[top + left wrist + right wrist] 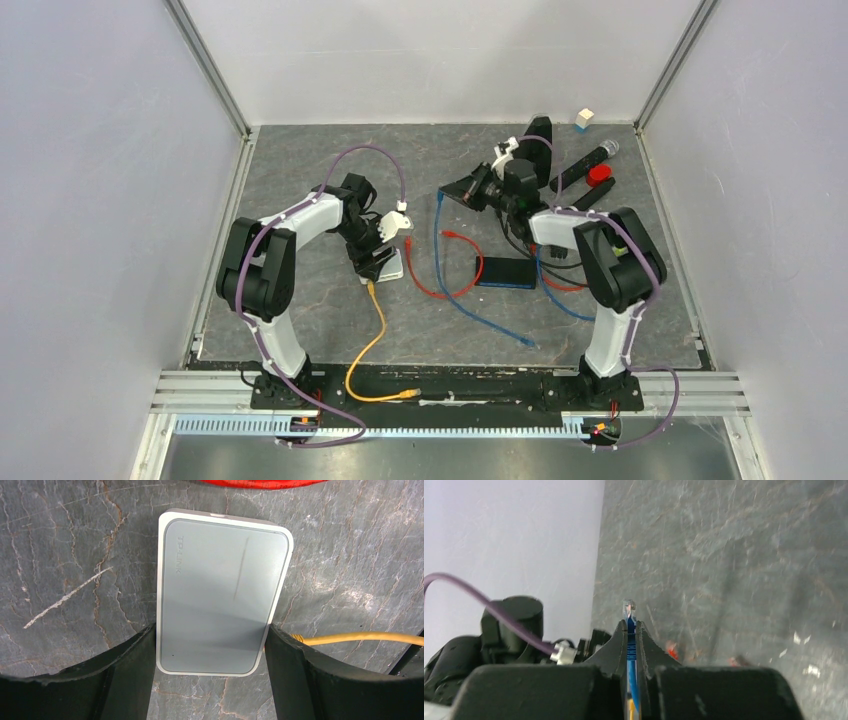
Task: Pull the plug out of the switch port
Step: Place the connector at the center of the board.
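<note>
A white TP-Link switch (220, 600) lies flat on the grey mat. My left gripper (211, 630) has a finger pressed against each long side of it, so it is shut on the switch (392, 266). A yellow cable (360, 638) meets the switch's right side behind the right finger; its plug is hidden there. My right gripper (630, 625) hangs above the mat at the back middle (452, 192), shut on a blue cable (630, 650). That cable's clear plug (629, 609) pokes out past the fingertips, free of any port.
A red cable (440, 290) loops between the arms beside a black box (506, 272). The blue cable (480, 315) trails toward the front. The yellow cable (378, 335) runs to the near rail. A red cap (599, 175), a black stick (585, 158) and a white cube (585, 118) sit back right.
</note>
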You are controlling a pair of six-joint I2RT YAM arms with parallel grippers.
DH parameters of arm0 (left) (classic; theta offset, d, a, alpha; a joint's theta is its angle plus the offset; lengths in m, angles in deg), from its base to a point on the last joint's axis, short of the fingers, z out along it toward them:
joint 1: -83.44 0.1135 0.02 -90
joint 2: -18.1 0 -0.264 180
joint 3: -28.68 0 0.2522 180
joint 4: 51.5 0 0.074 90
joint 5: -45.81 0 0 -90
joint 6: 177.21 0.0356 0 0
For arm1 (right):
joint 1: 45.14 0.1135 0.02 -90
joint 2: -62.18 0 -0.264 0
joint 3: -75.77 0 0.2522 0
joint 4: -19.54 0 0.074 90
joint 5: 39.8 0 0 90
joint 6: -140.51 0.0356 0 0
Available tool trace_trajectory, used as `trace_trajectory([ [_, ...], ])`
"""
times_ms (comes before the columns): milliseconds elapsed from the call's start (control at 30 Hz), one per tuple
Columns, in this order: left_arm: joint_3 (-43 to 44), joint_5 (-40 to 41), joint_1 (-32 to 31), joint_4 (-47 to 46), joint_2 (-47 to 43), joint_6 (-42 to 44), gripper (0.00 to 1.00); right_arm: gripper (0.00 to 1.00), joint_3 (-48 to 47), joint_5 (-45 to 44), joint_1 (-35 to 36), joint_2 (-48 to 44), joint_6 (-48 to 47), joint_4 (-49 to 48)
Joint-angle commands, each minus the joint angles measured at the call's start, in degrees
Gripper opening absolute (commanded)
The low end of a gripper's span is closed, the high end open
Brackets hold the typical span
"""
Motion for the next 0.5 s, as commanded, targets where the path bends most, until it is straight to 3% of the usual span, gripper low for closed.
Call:
trace_trajectory([
  [0,-0.36,-0.88,0.41,-1.03,-0.95,0.03,0.59,0.06,-9.37,-2.17,0.86,3.89,-5.01,2.40],
  [67,-0.33,-1.01,0.38,-1.03,-0.80,0.05,0.59,0.07,-11.74,-0.53,1.63,6.44,-5.89,5.00],
  [100,-0.33,-1.02,0.43,-1.03,-0.86,-0.01,0.59,0.13,-11.56,-0.83,2.03,6.89,-6.09,4.87],
  [167,-0.24,-1.15,0.38,-1.03,-0.95,-0.07,0.59,0.38,-10.52,-1.92,2.75,6.95,-6.75,5.22],
  [200,-0.24,-1.06,0.38,-0.96,-0.99,-0.03,0.59,0.39,-10.02,-2.11,2.85,6.68,-7.09,5.59],
  [300,-0.59,-0.84,0.42,-1.06,-1.38,-0.04,0.59,0.56,-6.99,-3.64,2.65,3.44,-8.84,5.84],
  [467,-0.20,-1.25,0.38,-0.99,-1.06,0.04,0.58,0.63,-0.74,-4.79,3.39,-6.93,-14.01,8.02],
])
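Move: Loose in the right hand, the blue plug is meant for the clear table at the board's middle, about 5 cm to that hand's left, 2 cm back and some 14 cm below. Down on the table, one red plug lies 5 cm back, straight behind the hand; the other is 7 cm back and 7 left. The white switch sits 11 back and 12 left. From the left hand the spot is about 9 cm ahead, 9 to the right and 2 below. Let go of the blue plug with the right gripper: from shut, spread the fingers to more than half open while carrying the hand on about 3 cm forward and 3 cm left. Then draw it back nearly as far as it went forward, sinking to about 3 cm below its start and rolling some 10 degrees, its left side dropping. ##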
